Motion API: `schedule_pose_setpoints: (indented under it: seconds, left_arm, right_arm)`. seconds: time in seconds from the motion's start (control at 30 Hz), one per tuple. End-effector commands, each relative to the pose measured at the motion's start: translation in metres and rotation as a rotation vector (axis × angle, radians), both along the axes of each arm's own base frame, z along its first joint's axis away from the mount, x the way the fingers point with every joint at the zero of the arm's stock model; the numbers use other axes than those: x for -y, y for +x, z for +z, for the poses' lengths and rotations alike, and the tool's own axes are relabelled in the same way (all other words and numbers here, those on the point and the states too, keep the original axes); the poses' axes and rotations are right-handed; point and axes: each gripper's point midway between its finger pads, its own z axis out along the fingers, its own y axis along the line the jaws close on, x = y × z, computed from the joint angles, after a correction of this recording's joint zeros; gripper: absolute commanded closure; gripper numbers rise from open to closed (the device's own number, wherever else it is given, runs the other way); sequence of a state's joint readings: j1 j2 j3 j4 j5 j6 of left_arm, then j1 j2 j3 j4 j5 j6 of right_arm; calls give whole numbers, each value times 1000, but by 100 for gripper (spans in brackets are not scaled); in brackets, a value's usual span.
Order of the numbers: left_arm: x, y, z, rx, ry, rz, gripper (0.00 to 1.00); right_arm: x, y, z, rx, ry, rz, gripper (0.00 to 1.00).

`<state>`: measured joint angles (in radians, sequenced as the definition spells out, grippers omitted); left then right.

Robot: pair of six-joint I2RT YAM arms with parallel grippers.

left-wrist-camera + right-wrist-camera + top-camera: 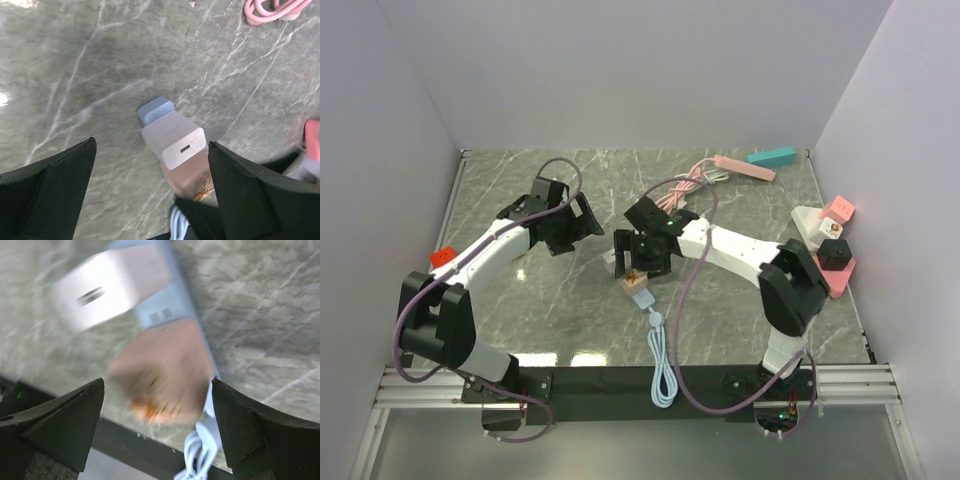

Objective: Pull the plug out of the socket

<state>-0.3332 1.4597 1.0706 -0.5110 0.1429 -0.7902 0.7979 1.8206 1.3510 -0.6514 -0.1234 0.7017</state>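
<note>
A light blue socket strip [643, 297] lies mid-table with a white charger [619, 262] and a tan plug [634, 282] plugged into it. In the right wrist view the tan plug [165, 370] is blurred and sits between the open fingers of my right gripper [157, 382], above the strip [172, 310] and beside the white charger [105, 287]. My right gripper [645, 262] hovers over the plugs. My left gripper [582, 222] is open and empty, left of them. In its view [151, 145] I see the white charger [175, 140] and the tan plug [192, 175].
The strip's pale blue cable [663, 370] coils toward the near edge. A pink cable bundle [695, 180], a pink strip [745, 167] and a teal block [772, 156] lie at the back. Pink, white and black adapters [830, 245] sit at the right. A red block [441, 257] lies at the left.
</note>
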Motion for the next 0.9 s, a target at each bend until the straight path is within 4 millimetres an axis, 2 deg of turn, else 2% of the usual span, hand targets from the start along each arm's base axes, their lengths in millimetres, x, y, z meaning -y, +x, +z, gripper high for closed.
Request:
schedule_pose_setpoints:
  seconds: [0.0, 0.13, 0.17, 0.23, 0.33, 0.37, 0.43, 0.53, 0.63, 0.87]
  left_arm:
    - [18, 18, 16, 41, -27, 35, 1]
    - [36, 16, 6, -2, -1, 28, 1]
    - [40, 18, 10, 3, 5, 42, 1]
    - [53, 10, 7, -25, 16, 29, 1]
    - [71, 0, 0, -72, 30, 25, 1]
    - [71, 3, -4, -74, 53, 48, 1]
    - [75, -4, -12, -104, 95, 44, 1]
    - [81, -10, -27, -148, 137, 31, 0]
    - [78, -15, -32, -159, 158, 43, 1]
    - [80, -19, -34, -170, 162, 41, 1]
  right_arm:
    - [-2, 1, 56, 146, 114, 124, 5]
    - [17, -1, 77, 244, 115, 133, 4]
    - [25, 2, 79, 249, 97, 102, 4]
    - [46, 10, 83, 285, 52, 20, 4]
    - [72, 22, 86, 320, 18, -86, 2]
    - [79, 21, 85, 317, 14, -109, 2]
    - [92, 24, 80, 300, 1, -140, 2]
    - [98, 22, 72, 284, -3, -144, 2]
    - [103, 23, 66, 272, 23, -161, 2]
    - [106, 23, 54, 243, 62, -169, 2]
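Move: The white plug on the blue socket is about 9 cm to the right of my left hand, 2 cm nearer my base and some 9 cm below. The peach plug sits next to it, about 4 cm nearer and 5 cm farther right. The cord's round plug is roughly 8 cm back and 6 cm right of the peach one, and the pink cord some 15 cm beyond and 15 cm right of the white one. From my right hand, the white plug lies about 4 cm ahead, 5 cm left and 4 cm below. I clear my open right hand off the peach plug: up nearly 9 cm, bending off to the right about 11 cm, then partway down again. Meanwhile my left hand, wide open, swings right about 8 cm towards the white plug, then sinks 4 cm over it, tipping its fingers steeper. It stops short of gripping. ##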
